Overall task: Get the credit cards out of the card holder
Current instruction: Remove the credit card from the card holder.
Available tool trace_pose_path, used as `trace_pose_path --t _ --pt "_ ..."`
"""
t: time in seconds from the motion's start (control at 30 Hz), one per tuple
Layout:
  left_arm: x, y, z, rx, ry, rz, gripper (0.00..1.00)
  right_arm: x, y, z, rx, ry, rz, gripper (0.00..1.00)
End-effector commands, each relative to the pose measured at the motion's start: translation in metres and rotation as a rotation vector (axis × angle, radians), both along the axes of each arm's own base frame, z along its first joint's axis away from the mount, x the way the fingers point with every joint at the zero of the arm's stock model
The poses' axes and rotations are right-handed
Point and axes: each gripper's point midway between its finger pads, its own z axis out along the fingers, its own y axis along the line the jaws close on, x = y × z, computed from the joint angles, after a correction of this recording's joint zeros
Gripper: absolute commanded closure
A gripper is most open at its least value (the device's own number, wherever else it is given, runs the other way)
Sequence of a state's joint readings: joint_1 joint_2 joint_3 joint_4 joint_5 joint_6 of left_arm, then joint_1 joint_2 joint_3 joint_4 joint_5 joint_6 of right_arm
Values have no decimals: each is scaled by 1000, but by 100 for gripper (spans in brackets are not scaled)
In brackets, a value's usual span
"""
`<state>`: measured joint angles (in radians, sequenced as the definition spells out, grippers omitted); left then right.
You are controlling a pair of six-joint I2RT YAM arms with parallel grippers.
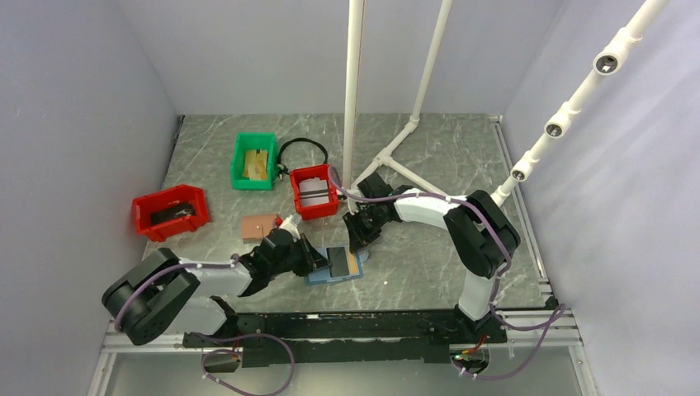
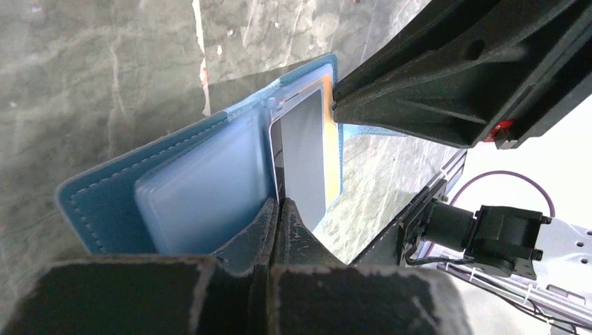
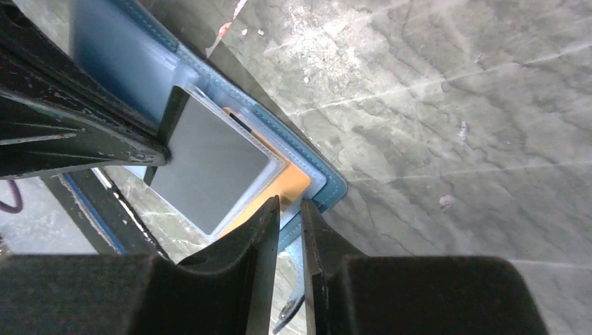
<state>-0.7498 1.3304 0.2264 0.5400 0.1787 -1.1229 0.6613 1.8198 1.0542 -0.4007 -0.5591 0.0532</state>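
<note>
The blue card holder (image 1: 320, 279) lies open on the marble table between both arms. Its one half shows a pale pocket (image 2: 202, 188). From the other half a grey-looking credit card (image 2: 304, 153) sticks out over a gold one (image 2: 334, 160). My left gripper (image 2: 280, 204) is shut on the near edge of the grey card (image 3: 209, 167). My right gripper (image 3: 290, 204) is closed narrowly over the holder's far blue edge (image 3: 328, 187) by the gold card (image 3: 290, 183), and the snap tab hangs between its fingers. In the top view the left gripper (image 1: 323, 262) and right gripper (image 1: 357, 246) meet over the holder.
A brown wallet (image 1: 258, 225) lies just left of the arms' work spot. Behind it stand a red bin (image 1: 171, 212), a green bin (image 1: 253, 161) and a second red bin (image 1: 314, 191). A white pipe frame (image 1: 352, 99) rises behind, with a black cable loop (image 1: 301, 148) beside it.
</note>
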Motion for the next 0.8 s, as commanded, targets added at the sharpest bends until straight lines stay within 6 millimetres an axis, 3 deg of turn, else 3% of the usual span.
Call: trace_pose_path --t 0.0,0.47,0.57,0.6,0.67,0.77 --pt "-17 14 -10 74 31 -62 100 -5 -38 -41 -200 13 -19 78" --pt "-21 18 -6 116 18 -115 100 -4 -34 -34 -177 -1 18 78" --pt "-20 16 2 134 -51 -176 100 4 -27 -6 -112 -85 91 76" --pt "-19 15 4 146 -69 -195 100 6 -24 12 -65 -142 126 74" --pt "-16 13 9 172 -121 -251 100 0 -22 43 39 -221 235 64" --pt "-12 5 20 174 -192 -327 100 -12 -26 73 160 -292 347 48"
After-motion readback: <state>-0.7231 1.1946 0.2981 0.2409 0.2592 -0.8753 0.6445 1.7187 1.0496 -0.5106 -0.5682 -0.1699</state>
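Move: The left fingertips are already shut on the left edge of the dark credit card, whose middle lies about 3 cm to their right, 1 cm ahead and 1 cm lower. The open blue card holder under it has its middle some 2 cm right and 2 cm below, level ahead; the orange card shows about 6 cm to the right and 1 cm ahead. From the right hand, at the holder's right edge, the holder's middle is about 6 cm left, 3 cm back and slightly below. Keep the left gripper shut on the dark card and draw it back and to the left about 2 cm, turning the wrist roughly 10 degrees clockwise late in the pull. Meanwhile let the right fingers hold down the holder's right edge near its strap, then open them wider and lift away some 2 cm up and nearly as far right. ##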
